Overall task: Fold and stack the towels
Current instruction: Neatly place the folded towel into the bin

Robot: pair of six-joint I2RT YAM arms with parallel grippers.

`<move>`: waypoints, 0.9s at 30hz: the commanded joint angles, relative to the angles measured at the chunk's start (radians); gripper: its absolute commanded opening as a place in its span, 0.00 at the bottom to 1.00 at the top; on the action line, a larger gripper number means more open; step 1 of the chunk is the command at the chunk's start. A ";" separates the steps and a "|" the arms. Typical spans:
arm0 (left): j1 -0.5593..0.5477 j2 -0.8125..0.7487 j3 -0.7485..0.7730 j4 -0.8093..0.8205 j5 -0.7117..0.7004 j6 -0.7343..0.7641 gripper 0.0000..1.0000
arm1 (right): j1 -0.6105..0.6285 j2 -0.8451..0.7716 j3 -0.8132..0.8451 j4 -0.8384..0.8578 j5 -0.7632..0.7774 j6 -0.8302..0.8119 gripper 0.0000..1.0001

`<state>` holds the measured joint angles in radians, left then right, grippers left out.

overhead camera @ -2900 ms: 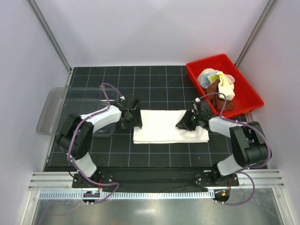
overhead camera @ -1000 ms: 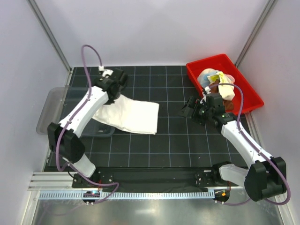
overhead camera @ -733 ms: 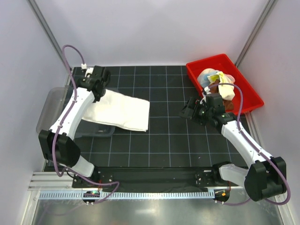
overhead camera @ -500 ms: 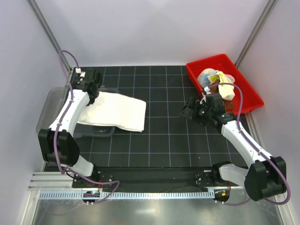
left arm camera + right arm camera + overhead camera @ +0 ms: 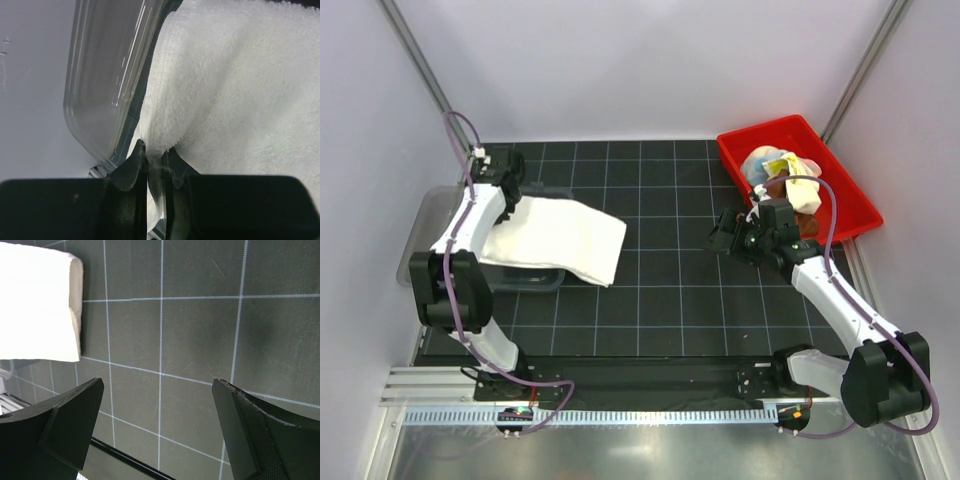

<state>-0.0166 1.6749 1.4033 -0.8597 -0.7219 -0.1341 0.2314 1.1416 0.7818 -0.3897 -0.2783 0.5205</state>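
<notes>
A folded cream-white towel (image 5: 560,238) lies at the left of the black mat, with its left part hanging over a clear plastic tray (image 5: 418,240). My left gripper (image 5: 504,192) is shut on the towel's far left edge. The left wrist view shows the towel (image 5: 240,90) pinched in that gripper (image 5: 156,155), just above the tray's rim (image 5: 97,100). My right gripper (image 5: 728,238) hovers open and empty over the mat beside the red bin (image 5: 840,200). The right wrist view shows its fingers (image 5: 75,410) spread wide and the towel's end (image 5: 37,305). More towels lie bunched in the bin: yellow (image 5: 782,163), brown (image 5: 775,190) and pastel (image 5: 757,162).
The clear tray sticks out past the mat's left edge, near the left wall. The red bin sits tilted at the back right corner. Metal frame posts rise at both back corners, and a rail runs along the near edge.
My left arm has dragged the white towel leftward and back, bringing its left part over the clear tray. The right arm has risen and its gripper has opened.
</notes>
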 commanded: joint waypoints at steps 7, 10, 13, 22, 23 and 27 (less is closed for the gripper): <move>0.122 0.031 -0.010 0.139 -0.118 0.039 0.00 | -0.003 0.010 0.019 0.035 0.036 -0.050 1.00; 0.150 0.083 -0.003 0.136 -0.139 0.019 0.00 | -0.003 0.014 0.023 0.032 0.025 -0.047 1.00; 0.161 0.108 -0.009 0.185 -0.168 0.031 0.00 | -0.003 -0.006 0.031 0.020 0.016 -0.050 1.00; 0.245 0.216 0.042 0.191 -0.153 0.028 0.00 | -0.003 -0.039 0.030 0.014 0.031 -0.053 1.00; 0.248 0.230 0.052 0.183 -0.154 0.028 0.00 | -0.003 -0.042 0.028 0.015 0.027 -0.053 1.00; 0.248 0.293 0.106 0.172 -0.175 0.034 0.00 | -0.003 -0.048 0.004 0.026 0.021 -0.053 1.00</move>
<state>0.2214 1.9499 1.4494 -0.7170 -0.8227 -0.1009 0.2314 1.1213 0.7815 -0.3901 -0.2626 0.4805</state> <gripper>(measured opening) 0.132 0.996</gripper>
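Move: The left hand already pinches the folded towel's left edge above the clear bin, whose middle is about 4 cm to its left, 4 cm back and 12 cm below. The towel's middle trails some 12 cm to its right, 4 cm back and 8 cm lower, its free end beyond the bin's right rim. From the idle right hand the bin's middle lies roughly 45 cm left, 1 cm back and 10 cm down. Keeping its pinch, the left hand drags the towel about 10 cm left, then also 6 cm down into the bin. ##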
